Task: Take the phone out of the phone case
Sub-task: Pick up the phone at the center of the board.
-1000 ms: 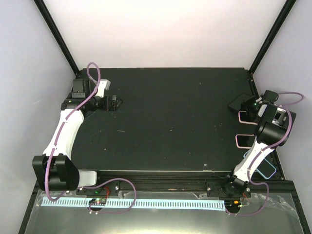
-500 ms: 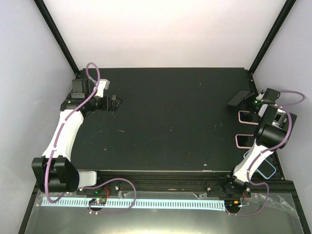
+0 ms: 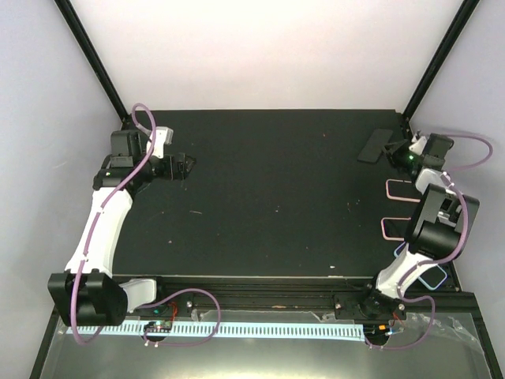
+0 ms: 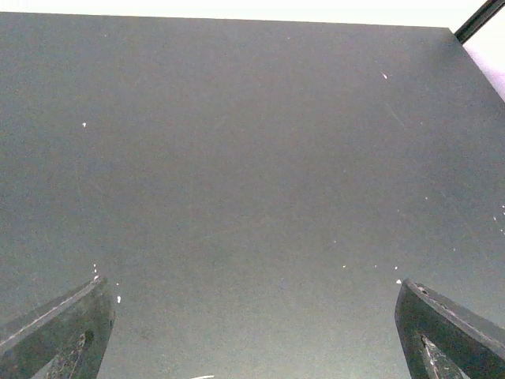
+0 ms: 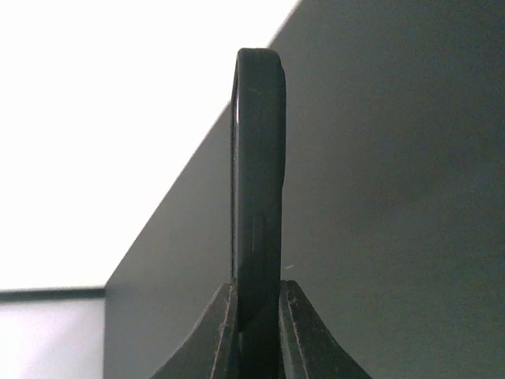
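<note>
A black phone case (image 3: 375, 145) with the phone in it hangs tilted above the mat's far right corner, my right gripper (image 3: 394, 151) shut on its near end. In the right wrist view the phone case (image 5: 259, 181) stands edge-on, pinched between both fingers (image 5: 223, 325) of the right gripper (image 5: 258, 298). A thin seam runs down its left edge; the phone itself I cannot tell apart from the case. My left gripper (image 3: 185, 166) is open at the mat's far left, and in its wrist view the left gripper (image 4: 252, 332) has only bare mat between its fingertips (image 4: 55, 332).
Two pink-rimmed cases (image 3: 398, 189) (image 3: 392, 227) lie along the mat's right edge, and a blue-rimmed one (image 3: 430, 276) sits near the right arm's base. Black frame posts (image 3: 438, 55) rise at the back corners. The black mat (image 3: 276, 189) ends at a rail in front.
The right gripper shut on the cased phone, lifted it off the mat and carried it toward the far edge. The left arm shifted slightly, its gripper still open.
</note>
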You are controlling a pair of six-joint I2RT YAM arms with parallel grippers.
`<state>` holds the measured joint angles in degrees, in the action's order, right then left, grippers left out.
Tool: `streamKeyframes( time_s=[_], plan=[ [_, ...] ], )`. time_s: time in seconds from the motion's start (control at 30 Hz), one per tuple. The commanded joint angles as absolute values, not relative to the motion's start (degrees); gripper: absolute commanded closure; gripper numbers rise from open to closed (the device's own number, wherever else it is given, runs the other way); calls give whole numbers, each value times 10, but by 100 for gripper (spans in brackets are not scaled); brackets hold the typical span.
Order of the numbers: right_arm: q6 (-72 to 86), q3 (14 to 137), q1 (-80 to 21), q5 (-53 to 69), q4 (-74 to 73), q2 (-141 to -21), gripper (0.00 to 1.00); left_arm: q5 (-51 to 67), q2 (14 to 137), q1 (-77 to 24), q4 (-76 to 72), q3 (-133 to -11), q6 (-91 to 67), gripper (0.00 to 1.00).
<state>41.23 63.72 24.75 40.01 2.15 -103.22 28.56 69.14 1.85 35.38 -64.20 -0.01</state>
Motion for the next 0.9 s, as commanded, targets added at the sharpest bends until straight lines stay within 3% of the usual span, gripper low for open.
streamKeyframes(
  time_s=[0.0, 0.23, 0.5, 0.67, 0.87],
  plan=[
    [397, 628, 218, 484, 54, -945, 99, 280, 653, 16, 322, -631, -14, 1],
    [346, 628, 160, 554, 30, -830, 99, 313, 587, 16, 296, -607, -2, 1],
    [305, 621, 73, 599, 21, -711, 99, 444, 565, 15, 315, -640, 3, 1],
    [356, 611, 31, 594, 65, -667, 99, 549, 562, -2, 202, -626, -101, 1],
    [482, 594, -17, 584, 179, -666, 99, 547, 590, -100, 39, -623, -210, 1]
  ],
)
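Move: The right hand already holds the black-cased phone clear of the board. The open left gripper it is carried towards is about 60 cm to its left, 12 cm back and 12 cm higher. The nearer pink phone lies some 7 cm back, 8 cm right and 11 cm below; the farther pink phone is 20 cm back, 7 cm right, equally low. From the left hand, the held phone lies roughly 58 cm right, 13 cm ahead and 12 cm below. Still pinching the phone between its shut fingers, the right hand sweeps up about 25 cm and nearly as far left, drawing back as well, towards the left gripper; it swings counter-clockwise and tips its fingers up, some 40 degrees each. The left hand, empty and wide open, rises, moves right and back, fingers tipping up and turning clockwise towards the phone. ##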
